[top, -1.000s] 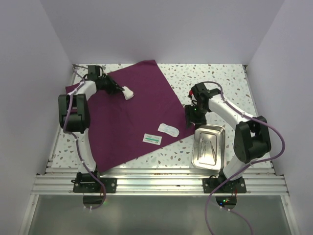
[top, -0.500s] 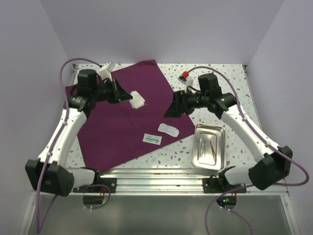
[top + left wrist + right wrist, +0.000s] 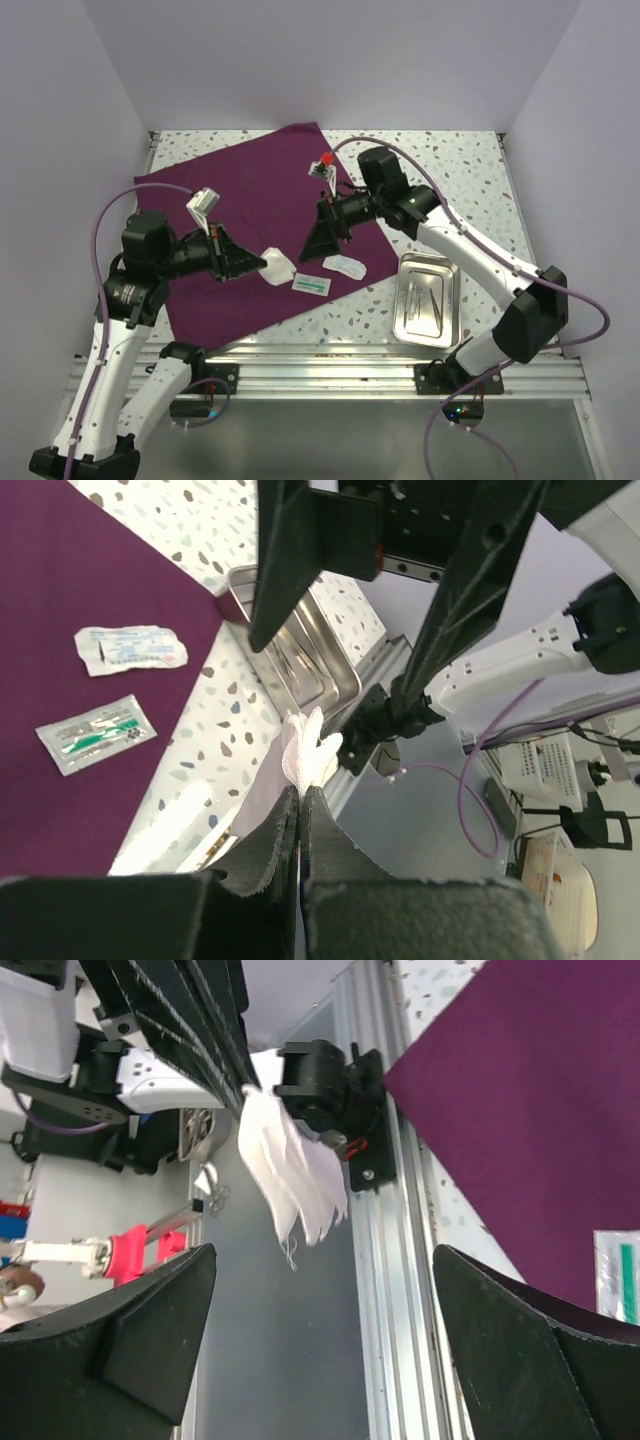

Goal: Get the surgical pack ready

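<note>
The maroon cloth [image 3: 250, 215] lies spread flat on the table. My left gripper [image 3: 262, 266] hovers over its near part, shut on a white gauze pad [image 3: 279, 267] that sticks out past the fingertips [image 3: 288, 810]. In the left wrist view the gauze pad [image 3: 307, 755] fans out above the pinch. My right gripper [image 3: 318, 250] stands open just right of the gauze, facing it; in its own view the gauze [image 3: 290, 1175] hangs ahead of its spread fingers [image 3: 150, 1330]. The steel tray [image 3: 450, 300], holding thin instruments, sits off the cloth at the right.
Two small packets lie on the cloth's near right corner: a green-printed one [image 3: 312, 284] and a white one [image 3: 344, 265]. White walls enclose the table on three sides. The aluminium rail [image 3: 320, 375] runs along the near edge.
Both arms swung in toward the middle. The left one carried the gauze from the cloth's far part to its near part. The right gripper opened wide and moved left over the cloth.
</note>
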Tool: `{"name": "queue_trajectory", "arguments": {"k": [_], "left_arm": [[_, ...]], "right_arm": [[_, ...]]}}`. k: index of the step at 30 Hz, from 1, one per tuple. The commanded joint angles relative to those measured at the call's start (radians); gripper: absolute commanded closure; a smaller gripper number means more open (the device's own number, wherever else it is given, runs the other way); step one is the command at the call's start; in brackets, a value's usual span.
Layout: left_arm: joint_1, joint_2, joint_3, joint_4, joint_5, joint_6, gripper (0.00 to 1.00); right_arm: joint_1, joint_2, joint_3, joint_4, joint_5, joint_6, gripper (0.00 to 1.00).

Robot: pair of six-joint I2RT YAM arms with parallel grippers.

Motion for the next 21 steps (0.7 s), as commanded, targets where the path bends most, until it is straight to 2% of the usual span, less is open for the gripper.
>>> {"name": "queue_trajectory", "arguments": {"k": [1, 4, 11, 15, 18, 19, 21], "left_arm": [[-0.004, -0.04, -0.009, -0.044, 0.077, -0.029, 1.0], [-0.004, -0.054, -0.011, -0.045, 0.079, -0.05, 1.0], [-0.005, -0.058, 0.0, -0.039, 0.079, -0.082, 1.0], [-0.004, -0.058, -0.012, -0.037, 0.067, -0.084, 1.0], [-0.004, -0.046, -0.018, -0.031, 0.062, -0.081, 1.0], [-0.005, -0.036, -0.017, -0.027, 0.062, -0.079, 1.0], [-0.004, -0.022, -0.011, -0.025, 0.053, -0.073, 1.0]], "right_arm": [[0.05, 0.054, 0.096, 0.054, -0.055, 0.008, 0.08], [0.116, 0.099, 0.136, 0.049, -0.058, 0.01, 0.11], [0.179, 0.146, 0.137, 0.072, -0.063, 0.017, 0.14], [0.199, 0.155, 0.142, 0.089, -0.058, 0.031, 0.21], [0.201, 0.14, 0.114, 0.111, -0.051, 0.054, 0.37], [0.201, 0.137, 0.102, 0.106, -0.047, 0.051, 0.61], [0.199, 0.137, 0.098, 0.076, -0.032, 0.043, 0.9]]}}
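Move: The gauze to go for already hangs from the shut left fingers, its middle about 4 cm to the left gripper's right and 2 cm below. From the open right gripper it lies some 6 cm left, 4 cm back and 2 cm lower. On the table, about 26 cm below the right gripper, the green-striped packet lies 5 cm ahead and 1 cm left, and the white packet about 11 cm ahead and 7 cm right. Bring the open right gripper about 6 cm left and 5 cm back, sinking just slightly, until its fingers straddle the hanging gauze, turning it some 15 degrees counter-clockwise on the way. Then close the fingers and pinch the gauze beside the left fingertips. Keep the left grip shut on it, easing that hand back about 2 cm at the start before holding it there. ##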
